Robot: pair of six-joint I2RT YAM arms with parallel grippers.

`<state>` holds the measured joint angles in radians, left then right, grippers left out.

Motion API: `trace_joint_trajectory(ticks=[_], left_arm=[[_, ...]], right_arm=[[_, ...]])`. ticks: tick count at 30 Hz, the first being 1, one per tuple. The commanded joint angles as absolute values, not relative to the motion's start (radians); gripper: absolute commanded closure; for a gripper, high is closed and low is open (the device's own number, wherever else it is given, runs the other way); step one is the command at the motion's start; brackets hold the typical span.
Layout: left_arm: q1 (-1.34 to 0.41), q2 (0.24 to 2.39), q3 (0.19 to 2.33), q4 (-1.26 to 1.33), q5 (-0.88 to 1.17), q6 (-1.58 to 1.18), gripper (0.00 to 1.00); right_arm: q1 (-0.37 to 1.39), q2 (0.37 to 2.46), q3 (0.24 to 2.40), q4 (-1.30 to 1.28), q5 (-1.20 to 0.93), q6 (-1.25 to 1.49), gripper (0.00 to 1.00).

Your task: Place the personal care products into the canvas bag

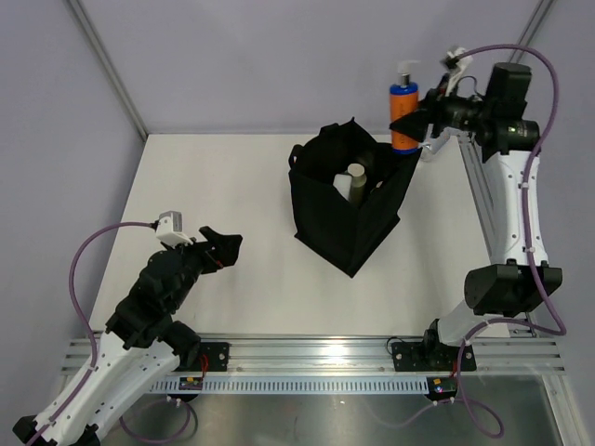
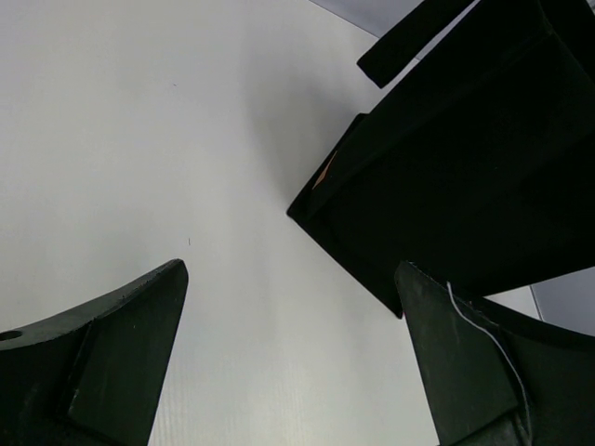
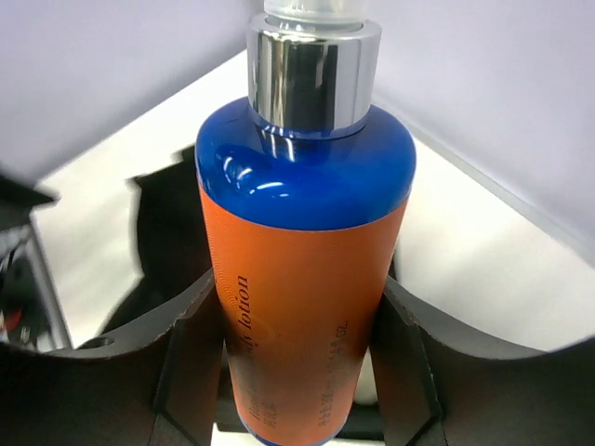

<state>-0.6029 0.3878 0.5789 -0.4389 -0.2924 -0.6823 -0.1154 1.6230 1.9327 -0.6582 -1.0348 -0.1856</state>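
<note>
The black canvas bag [image 1: 349, 200] stands open in the middle of the white table, with a cream-white bottle [image 1: 354, 179] and a sage-green one [image 1: 371, 160] upright inside. My right gripper [image 1: 409, 124] is shut on an orange lotion bottle [image 1: 403, 116] with a blue shoulder and a silver pump; it holds it upright above the bag's far right corner. The right wrist view has the orange bottle [image 3: 302, 288] pinched between both fingers. My left gripper [image 1: 224, 245] hangs open and empty left of the bag; the bag's corner [image 2: 446, 186] shows beyond its fingers [image 2: 121, 353].
Grey walls close in the table at the back and sides. The aluminium rail [image 1: 307, 358] with both arm bases runs along the near edge. Bare white tabletop [image 1: 214, 177] lies left of the bag.
</note>
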Motion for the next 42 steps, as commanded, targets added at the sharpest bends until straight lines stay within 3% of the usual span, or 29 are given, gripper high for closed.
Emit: trace_joint_trajectory(ticks=[1,6,17,19,20,25,26,29,42], left_arm=[[-0.6,0.379,0.588,-0.416,-0.299,-0.693,0.01],[-0.6,0.365,0.588,-0.429,-0.301,-0.706,0.01],[-0.6,0.362,0.589,-0.433,-0.307,-0.703,0.01],[-0.6,0.365,0.591,-0.431,-0.305,-0.703,0.01],[-0.6,0.367,0.589,-0.428,-0.305,-0.701,0.01],[-0.6,0.373,0.588,-0.422,-0.304,-0.698,0.01],[-0.6,0.374,0.586,-0.419,-0.304,-0.698,0.01],[-0.6,0.376,0.586,-0.419,-0.304,-0.696,0.01],[-0.6,0.383,0.583,-0.41,-0.302,-0.693,0.01]], right_arm=[[0.018,1.604,1.959,-0.738,-1.048,-0.446,1.0],[0.164,1.66,1.979,-0.756,-0.916,-0.474,1.0],[0.221,1.727,2.025,-0.824,-0.884,-0.538,0.94],[0.224,1.727,2.019,-0.822,-0.877,-0.537,0.88],[0.225,1.726,2.017,-0.819,-0.871,-0.537,0.79],[0.226,1.721,1.993,-0.807,-0.851,-0.535,0.56],[0.227,1.721,1.99,-0.804,-0.844,-0.537,0.36],[0.225,1.72,1.982,-0.801,-0.835,-0.54,0.17],[0.227,1.718,1.968,-0.796,-0.831,-0.546,0.14]])
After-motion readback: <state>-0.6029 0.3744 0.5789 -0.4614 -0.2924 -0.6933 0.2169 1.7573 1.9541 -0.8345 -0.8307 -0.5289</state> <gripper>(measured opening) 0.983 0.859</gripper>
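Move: The right hand already holds the orange-and-blue lotion bottle high. The canvas bag's opening lies about 9 cm to its left, 3 cm back and some 16 cm below. Inside it, the green bottle stands about 8 cm left and 5 cm back of the hand, 22 cm down. On the table the clear bottle lies some 14 cm ahead, 15 cm right, 38 cm below. From the left hand, the opening is about 17 cm ahead, 28 cm right, 2 cm higher. Right hand carries the lotion bottle 11 cm left over the bag, lowers it 9 cm, opens its fingers. ##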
